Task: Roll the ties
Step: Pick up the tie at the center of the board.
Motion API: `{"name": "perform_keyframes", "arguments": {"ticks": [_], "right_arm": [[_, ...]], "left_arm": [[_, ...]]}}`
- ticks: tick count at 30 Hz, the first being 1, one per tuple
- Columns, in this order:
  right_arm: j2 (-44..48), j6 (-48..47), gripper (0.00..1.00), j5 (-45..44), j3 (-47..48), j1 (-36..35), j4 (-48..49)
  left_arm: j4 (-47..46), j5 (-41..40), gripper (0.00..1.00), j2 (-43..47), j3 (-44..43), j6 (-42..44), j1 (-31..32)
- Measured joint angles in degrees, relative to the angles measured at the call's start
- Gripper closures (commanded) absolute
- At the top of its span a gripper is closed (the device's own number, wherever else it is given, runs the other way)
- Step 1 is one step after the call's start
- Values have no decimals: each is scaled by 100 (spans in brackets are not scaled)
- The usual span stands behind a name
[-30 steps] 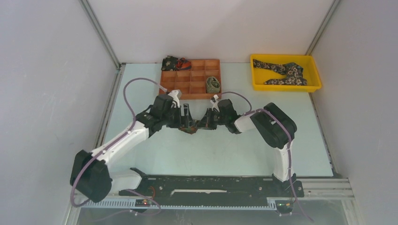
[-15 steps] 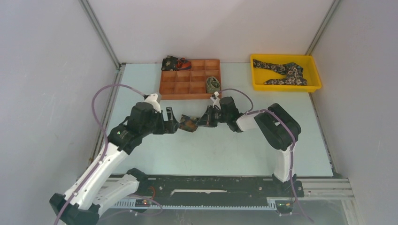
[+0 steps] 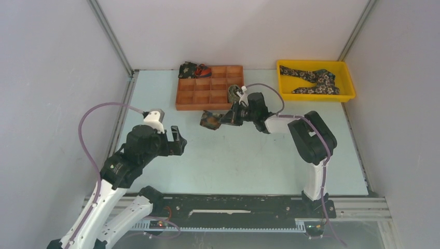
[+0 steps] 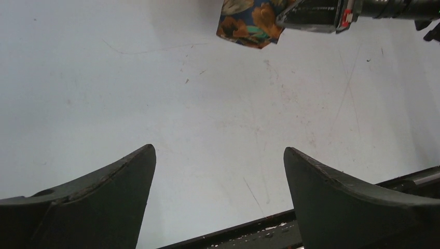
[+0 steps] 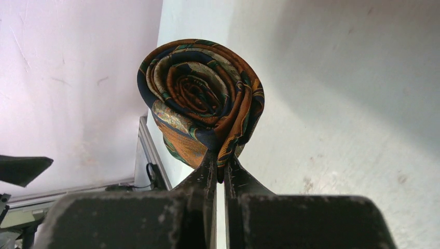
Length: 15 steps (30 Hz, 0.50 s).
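Note:
A rolled tie (image 5: 200, 98), a tight coil in orange, navy and green, hangs pinched at its loose edge by my right gripper (image 5: 222, 158), which is shut on it. From above, the roll (image 3: 209, 120) is just in front of the compartment tray (image 3: 202, 107), with the right gripper (image 3: 222, 119) on its right side. My left gripper (image 3: 179, 140) stands open and empty well to the near left of the roll. Its wrist view shows bare table between the fingers (image 4: 124, 176) and the roll (image 4: 249, 23) far ahead. Unrolled floral ties (image 3: 311, 79) lie in the yellow bin (image 3: 311, 97).
The tray holds an olive coil (image 3: 235, 94) in a right-hand cell and a dark roll (image 3: 192, 69) at its far-left corner. The yellow bin is at the back right. The black base rail (image 3: 233, 205) runs along the near edge. White walls close in the sides.
The left gripper opened fully, let go of the roll and drew back to the near left. The right gripper carried the roll a little farther toward the tray.

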State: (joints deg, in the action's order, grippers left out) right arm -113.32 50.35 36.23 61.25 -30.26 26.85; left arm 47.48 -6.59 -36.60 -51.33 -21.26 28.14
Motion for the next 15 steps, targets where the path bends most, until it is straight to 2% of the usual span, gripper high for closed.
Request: {"name": "perform_keyframes", "arguments": {"ticks": [8,15], "right_arm": [[0,-505,100,-70,1152,293,-1139],[-131,-992,100,-492,2374,376,-2157]], "left_arm": [[55,-597,0,553,59,20,0],[-39,-1217,0,1097,651,-94,0]]}}
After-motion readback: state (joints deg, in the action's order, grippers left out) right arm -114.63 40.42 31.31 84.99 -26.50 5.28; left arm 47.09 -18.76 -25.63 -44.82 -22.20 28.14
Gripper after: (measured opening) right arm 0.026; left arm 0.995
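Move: The right hand already holds the rolled tie off the table. The orange tray's middle lies about 17 cm ahead of this hand, 6 cm to its left and some 7 cm lower. The grey rolled tie in the tray sits roughly 14 cm ahead and 5 cm right of the hand, the red rolled tie about 26 cm ahead and 9 cm left. From the left hand the tray is some 33 cm ahead, 11 cm right and 20 cm below. Keep the right fingers shut on the rolled tie and carry it forward about 8 cm while raising it nearly as much, towards the orange tray, letting the wrist roll some 10 degrees. Meanwhile draw the empty left gripper, wide open, to the left about 5 cm, turning it slightly counter-clockwise, away from the tray. ##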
